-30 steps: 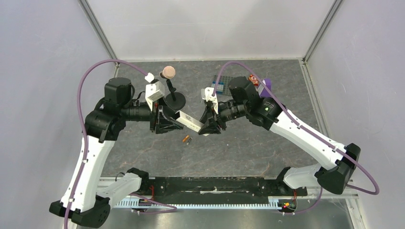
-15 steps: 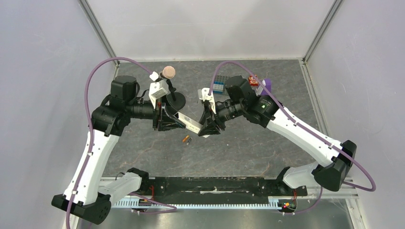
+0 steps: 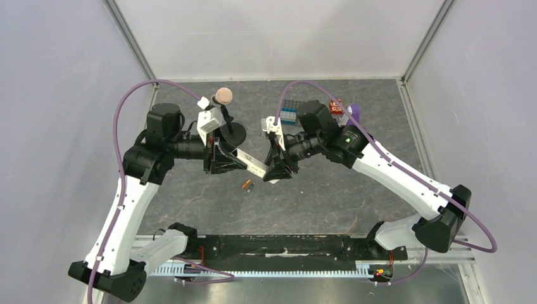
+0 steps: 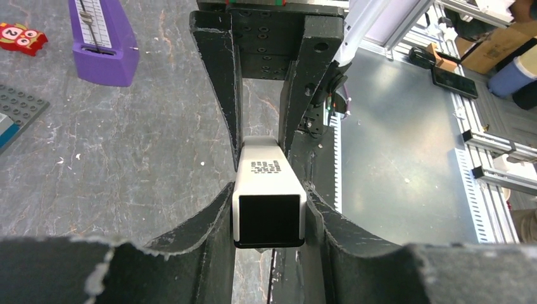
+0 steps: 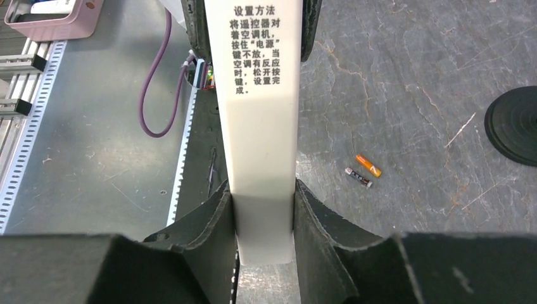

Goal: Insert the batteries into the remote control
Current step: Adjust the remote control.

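Note:
The white remote control (image 3: 253, 166) is held above the table between both grippers. My left gripper (image 3: 232, 163) is shut on its left end, which shows end on with a dark square face in the left wrist view (image 4: 269, 190). My right gripper (image 3: 276, 170) is shut on its right end. In the right wrist view the remote (image 5: 259, 126) carries printed text and no recess shows. The orange battery (image 5: 368, 165) and the dark grey battery (image 5: 358, 178) lie side by side on the table, just in front of the remote (image 3: 247, 184).
A black round-based stand (image 3: 232, 134) with a pink ball top (image 3: 223, 96) stands behind the left gripper. A grey and blue studded plate (image 3: 290, 111), a purple wedge stand (image 4: 104, 38) and a red tile (image 4: 22, 37) sit at the back right.
Both arms have shifted their upper links slightly, the right arm a little to the left. The remote is now gripped at both ends in about the same place. The batteries have not moved.

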`<action>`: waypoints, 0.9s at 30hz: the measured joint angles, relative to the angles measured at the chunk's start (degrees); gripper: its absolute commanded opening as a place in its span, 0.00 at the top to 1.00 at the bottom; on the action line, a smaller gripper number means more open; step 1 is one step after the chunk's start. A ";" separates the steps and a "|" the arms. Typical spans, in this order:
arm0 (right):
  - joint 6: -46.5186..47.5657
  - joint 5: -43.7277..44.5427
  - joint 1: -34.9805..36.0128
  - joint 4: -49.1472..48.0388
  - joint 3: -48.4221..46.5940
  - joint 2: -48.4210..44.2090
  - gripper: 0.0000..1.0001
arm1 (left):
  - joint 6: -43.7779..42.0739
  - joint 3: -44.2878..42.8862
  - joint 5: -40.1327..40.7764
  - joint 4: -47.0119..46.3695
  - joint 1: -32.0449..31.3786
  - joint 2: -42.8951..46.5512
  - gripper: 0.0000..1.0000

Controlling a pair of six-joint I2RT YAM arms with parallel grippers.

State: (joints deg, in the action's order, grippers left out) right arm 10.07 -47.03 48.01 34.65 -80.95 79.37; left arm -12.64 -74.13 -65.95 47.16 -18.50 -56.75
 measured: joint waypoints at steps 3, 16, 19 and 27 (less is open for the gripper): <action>-0.76 0.57 0.02 0.11 0.00 0.04 0.40 | 2.27 2.32 0.83 -3.85 0.00 1.75 0.98; -14.43 6.29 -3.82 -14.93 7.13 -5.51 0.02 | 8.20 10.08 5.01 -22.05 -0.61 10.29 0.98; -23.19 6.36 -7.02 -23.32 12.83 -9.92 0.02 | 8.15 13.22 5.44 -26.99 -0.59 11.87 0.98; -54.27 8.63 -8.52 -55.39 31.08 -17.51 0.02 | 8.28 15.61 2.73 -36.33 -0.59 12.98 0.98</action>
State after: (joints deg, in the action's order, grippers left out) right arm -44.21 -38.39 39.48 -20.73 -49.87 61.87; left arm -4.36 -58.52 -63.22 10.83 -19.09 -43.77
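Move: The remote control is held between the two grippers. Its middle lies about 6 cm to the right of the left hand, 2 cm back and 2 cm lower. From the right hand it is some 5 cm left, 2 cm ahead and 2 cm higher. The batteries on the table lie roughly 8 cm ahead of and 2 cm to the right of the left hand, 26 cm below; the lamp's base stands about 27 cm ahead and 5 cm left, 22 cm down. Open the right gripper wide to let go of the remote's right end, easing forward, then carry it right and up, about 6 cm higher in all, rolling it and swinging its fingertips up and forward. Keep the left grip on the other end; raise it some 3 cm, rolling its forward side up about 25 degrees and tilting its fingertips slightly up. ##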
